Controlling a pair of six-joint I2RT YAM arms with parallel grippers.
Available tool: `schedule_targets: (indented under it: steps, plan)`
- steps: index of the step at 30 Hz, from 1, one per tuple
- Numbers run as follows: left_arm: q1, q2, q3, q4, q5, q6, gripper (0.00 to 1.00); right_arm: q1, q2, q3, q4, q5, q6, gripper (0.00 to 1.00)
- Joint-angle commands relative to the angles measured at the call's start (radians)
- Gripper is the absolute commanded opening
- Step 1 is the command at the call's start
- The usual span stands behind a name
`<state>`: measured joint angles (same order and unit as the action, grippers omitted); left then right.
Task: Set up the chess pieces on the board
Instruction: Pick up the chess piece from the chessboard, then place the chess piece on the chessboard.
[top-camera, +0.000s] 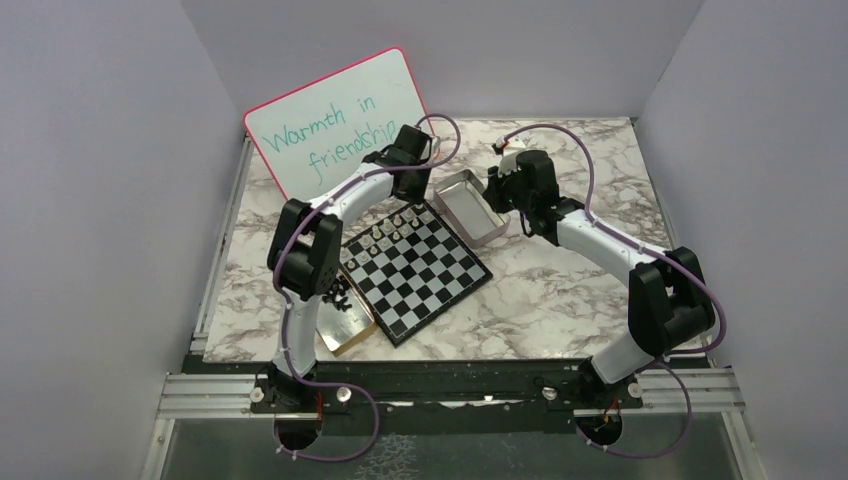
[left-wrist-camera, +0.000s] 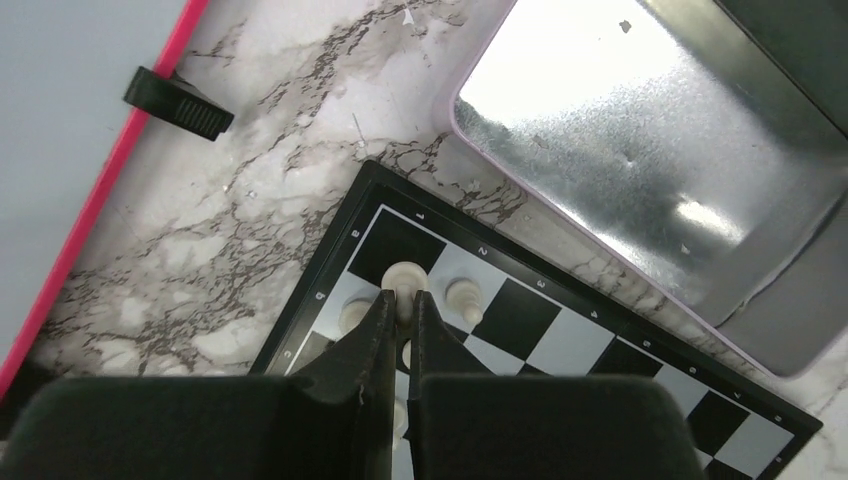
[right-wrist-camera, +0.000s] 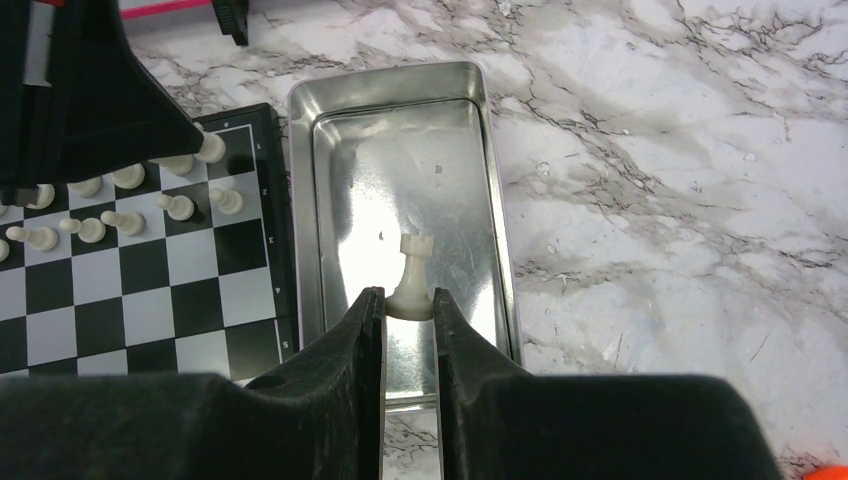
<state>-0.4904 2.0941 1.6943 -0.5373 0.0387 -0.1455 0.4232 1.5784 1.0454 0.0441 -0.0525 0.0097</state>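
The board (top-camera: 425, 275) lies at an angle mid-table, with several white chess pieces (top-camera: 390, 228) on its far corner rows. My left gripper (left-wrist-camera: 402, 298) is over that corner, shut on the neck of a white piece (left-wrist-camera: 405, 275) that stands on the corner square of the board (left-wrist-camera: 560, 330). Another white piece (left-wrist-camera: 463, 297) stands on the square beside it. My right gripper (right-wrist-camera: 409, 300) is shut on the base of a white rook (right-wrist-camera: 413, 265), held upright over the silver tin (right-wrist-camera: 400, 180). Black pieces (top-camera: 338, 295) are heaped by the board's left edge.
The silver tin (top-camera: 470, 205) sits against the board's far right corner. A gold tin lid (top-camera: 345, 325) lies at the board's near left. The pink-rimmed whiteboard (top-camera: 330, 120) leans at the back left, its black clip foot (left-wrist-camera: 180, 103) on the marble.
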Motion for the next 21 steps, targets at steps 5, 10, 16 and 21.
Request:
schedule_targets:
  steps: [5, 10, 16, 21]
  plan:
    - [0.005, -0.202, -0.069, -0.051, -0.107, -0.018, 0.04, -0.005, -0.016, -0.013, 0.036, 0.006, -0.001, 0.04]
    - [0.041, -0.33, -0.189, -0.083, -0.134, -0.054, 0.04, -0.004, -0.024, -0.016, 0.036, -0.001, -0.001, 0.04]
    - [0.169, -0.51, -0.397, -0.087, -0.089, -0.067, 0.04, -0.005, -0.03, -0.025, 0.05, -0.015, 0.003, 0.04]
    - [0.213, -0.557, -0.49, -0.087, -0.076, -0.07, 0.04, -0.005, -0.027, -0.024, 0.06, -0.036, 0.009, 0.04]
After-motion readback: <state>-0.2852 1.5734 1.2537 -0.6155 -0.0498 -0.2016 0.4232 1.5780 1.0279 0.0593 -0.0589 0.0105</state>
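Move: The left gripper, already closed on a white piece just above the board's far corner square, is bound for the gap in the back row, about 15 cm to its left, 9 cm back and 6 cm below. A bishop flanks the gap, 12 cm left and 8 cm back; the corner rook stands 18 cm left and 11 cm back. From the right gripper, the gap lies some 30 cm left, 9 cm back and 13 cm below. Lift the left gripper about 7 cm, keeping the fingers shut on the white piece, then sweep it left some 15 cm and back 8 cm above the filled back row, towards the gap beside the corner rook. Speed up as you go left, turn the wrist some 15 degrees counter-clockwise, and let the hand begin to sink slightly at the end. ##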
